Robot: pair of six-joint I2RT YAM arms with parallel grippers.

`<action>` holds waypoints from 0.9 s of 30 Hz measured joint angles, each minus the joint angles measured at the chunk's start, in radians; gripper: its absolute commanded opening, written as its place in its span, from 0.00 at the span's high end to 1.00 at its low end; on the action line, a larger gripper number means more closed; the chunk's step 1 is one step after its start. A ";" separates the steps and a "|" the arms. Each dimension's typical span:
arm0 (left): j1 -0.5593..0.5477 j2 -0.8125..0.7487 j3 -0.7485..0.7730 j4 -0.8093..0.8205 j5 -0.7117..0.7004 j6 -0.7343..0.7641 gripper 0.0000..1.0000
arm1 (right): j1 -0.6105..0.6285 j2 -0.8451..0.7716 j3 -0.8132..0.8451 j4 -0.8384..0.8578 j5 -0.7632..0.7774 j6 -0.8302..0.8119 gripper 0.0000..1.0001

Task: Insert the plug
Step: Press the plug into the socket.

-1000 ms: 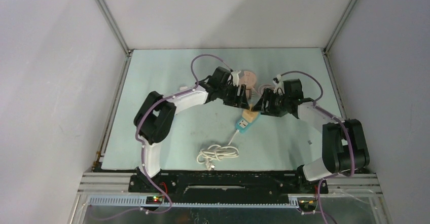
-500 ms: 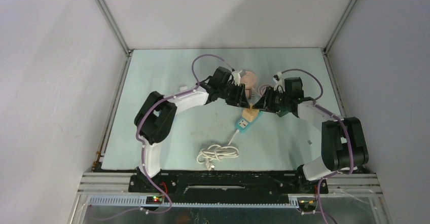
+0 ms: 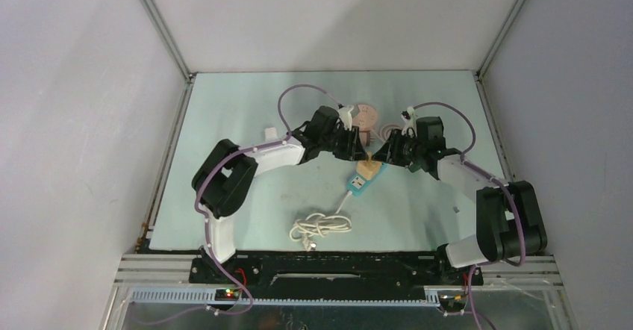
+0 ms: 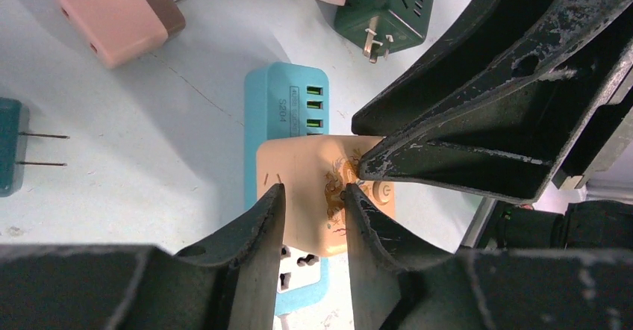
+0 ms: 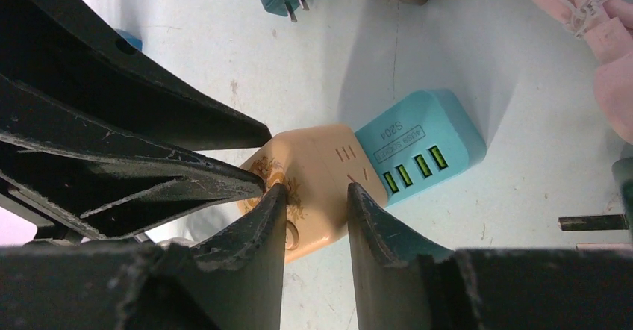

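Note:
A peach plug point(image 4: 306, 169) with a dragon print sits on top of the blue power strip point(image 4: 287, 102), next to its green USB ports. In the top view the plug point(image 3: 366, 168) lies mid-table on the strip point(image 3: 360, 183). My left gripper point(image 4: 313, 190) hangs right over the plug's top, its jaws drawn close with only a narrow gap and nothing between them. My right gripper point(image 5: 313, 188) comes from the opposite side, equally narrowed, over the same plug point(image 5: 317, 166). The two grippers' tips nearly meet above it point(image 3: 363, 153) point(image 3: 379, 156). Whether the plug's pins are seated is hidden.
Loose adapters lie around: a pink and brown one point(image 4: 112, 13), a dark green cube point(image 4: 388, 1), a teal plug point(image 4: 7, 147). A pink cable point(image 5: 597, 39) lies to the right. The strip's white cord point(image 3: 321, 227) coils toward the near edge.
Both grippers have narrowed their jaws from wide to nearly closed while staying over the peach plug. The left arm's elbow has shifted slightly left.

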 measured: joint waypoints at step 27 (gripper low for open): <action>-0.027 -0.067 -0.127 0.123 -0.149 -0.048 0.29 | -0.009 -0.180 -0.011 -0.221 0.029 -0.021 0.25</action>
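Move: The tan plug sits on the power strip against both hands' fingertips: about 2 cm right, 1 cm back and 2 cm below the left hand; some 2 cm left, 1 cm back and 2 cm below the right. From the right hand, the strip's middle is 2 cm back, 2 cm left and 5 cm down, the pink adapter about 6 cm ahead and 3 cm left, the dark green adapter roughly 2 cm ahead and 8 cm right. Both hands keep bearing on the plug, then open, the right drawing back about 3.5 cm and rising 2. ##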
